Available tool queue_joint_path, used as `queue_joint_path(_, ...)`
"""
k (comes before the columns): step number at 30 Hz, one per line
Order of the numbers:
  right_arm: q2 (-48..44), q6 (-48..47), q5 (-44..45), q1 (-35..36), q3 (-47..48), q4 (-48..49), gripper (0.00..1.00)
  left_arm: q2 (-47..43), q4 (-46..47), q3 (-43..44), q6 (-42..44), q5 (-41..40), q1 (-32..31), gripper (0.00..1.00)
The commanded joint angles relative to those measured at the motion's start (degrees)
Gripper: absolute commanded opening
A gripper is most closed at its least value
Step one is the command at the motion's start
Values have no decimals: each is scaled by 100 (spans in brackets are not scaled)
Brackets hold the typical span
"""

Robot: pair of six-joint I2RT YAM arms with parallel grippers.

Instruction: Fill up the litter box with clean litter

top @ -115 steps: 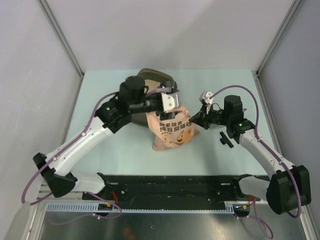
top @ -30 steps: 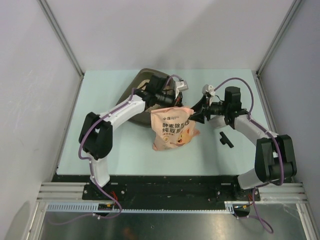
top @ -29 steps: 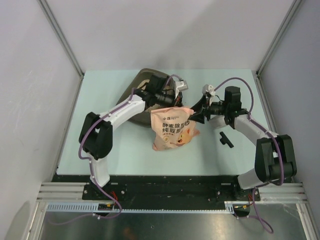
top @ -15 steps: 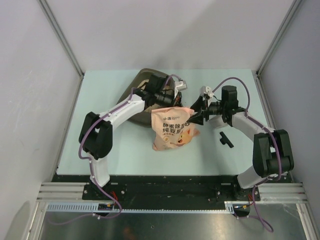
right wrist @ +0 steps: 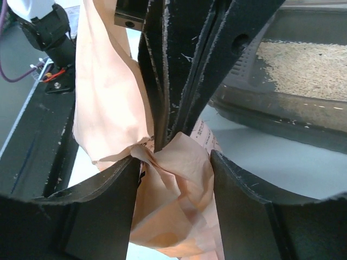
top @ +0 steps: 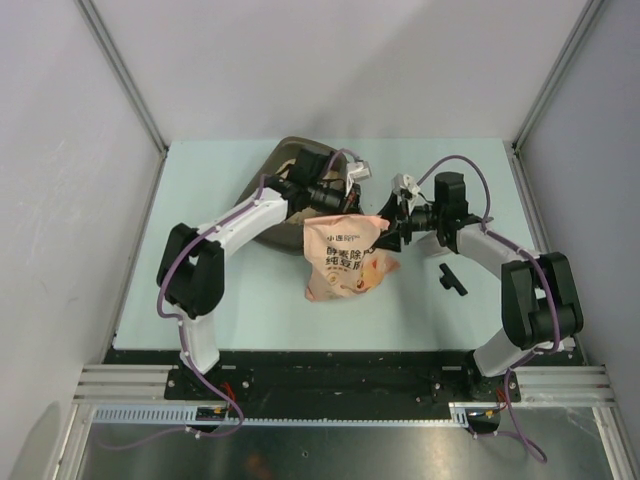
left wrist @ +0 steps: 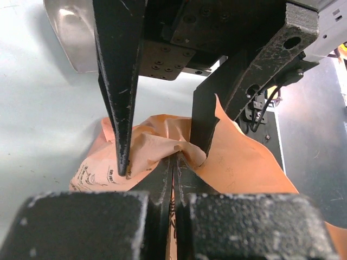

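Observation:
The salmon-pink bag (top: 345,262) stands tilted on the table in front of the litter box (top: 283,150), which the left arm mostly hides. My left gripper (left wrist: 174,158) is shut on the bag's crumpled top fold. My right gripper (right wrist: 173,173) is open, and its fingers (right wrist: 108,189) straddle that same fold from the opposite side, close against the paper. The left gripper's black fingers (right wrist: 179,70) come down between the right fingers. Clean litter (right wrist: 303,67) lies inside the litter box (right wrist: 271,111) just behind the bag.
A shiny metal scoop (left wrist: 70,38) lies on the table beyond the bag. A small black object (top: 450,278) rests on the table to the right of the bag. Grey walls enclose the table on three sides.
The right gripper has edged left and down, closer onto the bag's top fold. The left gripper has held still on the bag over the last second.

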Motion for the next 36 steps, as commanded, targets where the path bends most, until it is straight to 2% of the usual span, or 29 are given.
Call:
queue_joint_path(1,49,348,-495,145,170,-58,58,-306,-58,-42,-175,453,66,0)
queue_joint_path(5,-56,173,-637,39,179,-646,54,-315,-67,-24,-175,470,207,0)
queue_joint_path(8,-48,128,-611,39,170,-700,46,-324,-67,-15,-166,418,251,0)
queue_joint_path(9,-21,120,-584,48,170,-692,38,-315,-67,-15,-158,391,251,0)
queue_joint_path(11,14,146,-575,39,179,-674,26,-385,-76,-33,-175,252,312,0)
queue_joint_path(13,23,260,-549,4,179,-692,18,-490,-128,-68,-149,111,435,0)
queue_joint_path(14,14,330,-531,-57,170,-674,10,-621,-163,-120,-123,-73,497,4)
queue_joint_path(15,5,417,-496,-84,170,-648,8,-718,-216,-164,-62,-196,558,10)
queue_joint_path(16,-30,671,-453,-119,179,-596,6,-806,-338,-200,9,-311,715,25)
queue_joint_path(17,-47,804,-330,-163,170,-456,1,-912,-409,-304,88,-425,804,30)
queue_joint_path(21,-118,1848,-75,-260,179,247,0,-1500,-752,-630,598,-734,1392,45)
queue_joint_path(22,-118,2060,-31,-260,170,414,0,-1606,-883,-700,677,-734,1620,53)
queue_joint_path(27,-39,3106,312,-146,170,873,0,-2572,-1095,-1613,1222,-786,2043,67)
queue_joint_path(31,5,3345,391,-40,170,697,0,-3730,-1131,-2554,1564,-787,2220,75)
queue_joint_path(35,-21,3152,462,-75,179,381,0,-4322,-1104,-3432,1968,-577,2194,84)
queue_joint_path(36,-30,3126,471,-84,179,328,0,-4340,-1095,-3504,2013,-532,2167,91)
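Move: Between the right hand's open fingers, about 1 cm to the left of its hand point, lies the gathered rim of the litter bag; the left hand already pinches that same rim at its tips. From the left hand, the bag's left top corner is some 14 cm to the left and 2 cm ahead. The litter box lies roughly 19 cm left, 13 cm ahead and 17 cm below; the scoop about 16 cm right, 2 cm back, equally low. Closing its fingers on the gathered rim, the right hand takes over the bag, staying almost in place while its wrist rolls some 30 degrees about the finger line. The left hand opens, comes free and swings about 19 cm left, arcing forward first and then back, ending wide open beyond the bag's left side, its wrist turned counter-clockwise. ##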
